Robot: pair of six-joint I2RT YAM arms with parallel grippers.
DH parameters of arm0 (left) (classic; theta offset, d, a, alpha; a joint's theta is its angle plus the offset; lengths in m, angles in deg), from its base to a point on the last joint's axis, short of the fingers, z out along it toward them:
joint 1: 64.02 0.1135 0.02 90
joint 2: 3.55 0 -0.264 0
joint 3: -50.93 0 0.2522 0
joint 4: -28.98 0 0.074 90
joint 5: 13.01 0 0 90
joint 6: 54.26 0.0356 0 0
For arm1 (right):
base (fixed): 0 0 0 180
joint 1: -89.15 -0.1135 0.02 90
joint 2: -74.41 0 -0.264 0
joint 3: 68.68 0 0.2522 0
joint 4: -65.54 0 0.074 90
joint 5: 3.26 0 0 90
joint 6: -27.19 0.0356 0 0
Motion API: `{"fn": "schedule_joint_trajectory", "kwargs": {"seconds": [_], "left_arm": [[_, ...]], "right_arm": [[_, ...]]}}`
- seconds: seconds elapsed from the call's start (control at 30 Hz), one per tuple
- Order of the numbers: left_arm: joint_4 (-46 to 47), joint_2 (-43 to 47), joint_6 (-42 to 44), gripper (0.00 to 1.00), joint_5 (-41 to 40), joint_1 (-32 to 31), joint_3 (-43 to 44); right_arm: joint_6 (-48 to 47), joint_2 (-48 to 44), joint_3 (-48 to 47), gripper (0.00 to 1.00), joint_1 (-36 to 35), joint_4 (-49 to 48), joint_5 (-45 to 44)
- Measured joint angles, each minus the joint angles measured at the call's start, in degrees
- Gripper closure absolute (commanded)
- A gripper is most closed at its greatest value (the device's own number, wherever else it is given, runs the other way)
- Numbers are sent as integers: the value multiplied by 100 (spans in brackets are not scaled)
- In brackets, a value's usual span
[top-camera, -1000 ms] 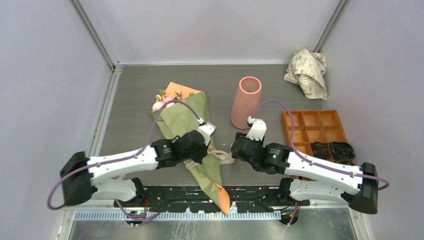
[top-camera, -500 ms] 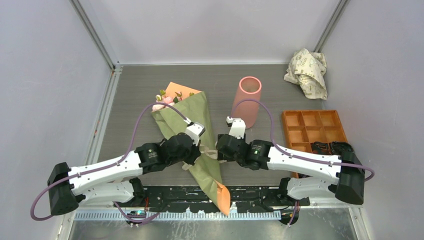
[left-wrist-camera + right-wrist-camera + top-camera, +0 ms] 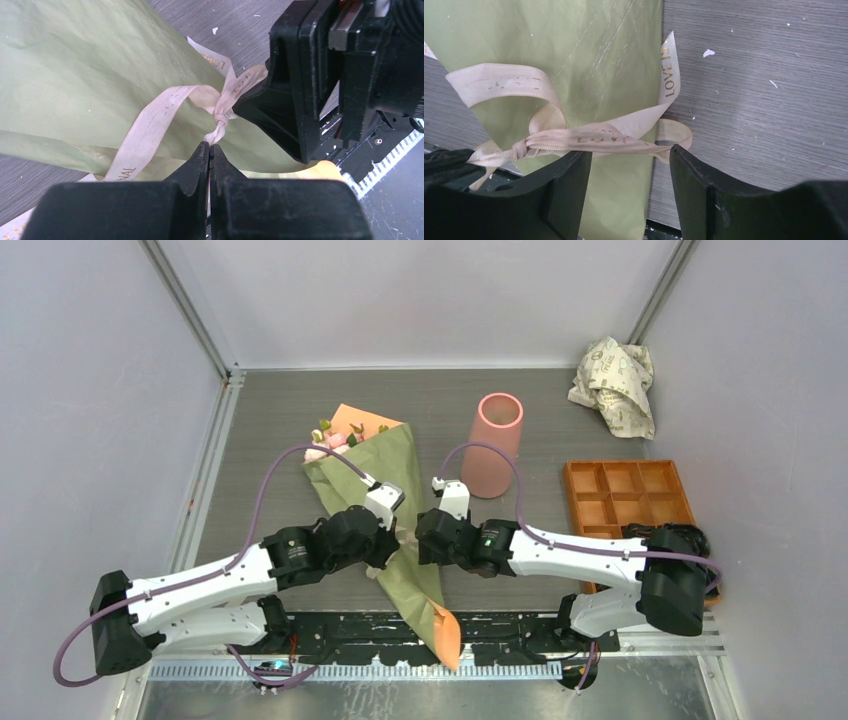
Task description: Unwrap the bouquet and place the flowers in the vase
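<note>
The bouquet (image 3: 385, 475), an olive-green and orange paper cone, lies on the table with its point toward the near edge. Pink flowers (image 3: 328, 443) peek out at its far wide end. A beige ribbon (image 3: 165, 102) is knotted round the cone. My left gripper (image 3: 210, 146) is shut on a short ribbon tail just below the knot. From the other side, my right gripper (image 3: 629, 155) stands open, and a ribbon strand (image 3: 589, 137) crosses just beyond its fingertips. The pink vase (image 3: 495, 445) stands upright behind the right gripper.
Crumpled cream printed paper (image 3: 615, 380) lies at the back right corner. An orange compartment tray (image 3: 625, 495) sits on the right, with black items (image 3: 665, 537) in its near cells. The right arm's purple cable loops in front of the vase.
The right gripper has travelled left, from in front of the vase to the ribbon knot. The left gripper shifted slightly left and nearer, still shut.
</note>
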Motion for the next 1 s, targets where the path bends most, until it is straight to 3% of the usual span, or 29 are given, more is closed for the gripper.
{"fn": "schedule_joint_trajectory", "kwargs": {"seconds": [0.7,1.0], "left_arm": [[-380,1147,-197,98,-157,-9,-94],[-898,1554,-498,98,-994,-11,-92]], "right_arm": [[-166,216,-151,98,144,85,-1279],[238,175,-125,99,223,632,-1582]]}}
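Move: The stretch of ribbon to be caught lies between the right hand's open fingertips, about 1 cm below the hand point and 1 cm to its left. The ribbon knot sits some 6 cm left and 2 cm back, the flowers roughly 19 cm ahead and 17 cm left, and the vase about 14 cm ahead and 12 cm right. From the left hand, which already pinches the ribbon, the knot is about 1 cm ahead and 2 cm right; that free stretch is roughly 7 cm right and 1 cm ahead. The right hand shuts its fingers from about two-thirds open while reaching some 4 cm forward and edging right, then draws on right to about 5 cm in all, turning a little clockwise and tipping its fingertips up, and comes away from the ribbon with nothing between the tips. The left hand keeps its pinch beside the knot and lifts it about 4 cm, then carries it left, away from the right hand, to some 5 cm from where it began, turning counter-clockwise about 10 degrees at the end. ##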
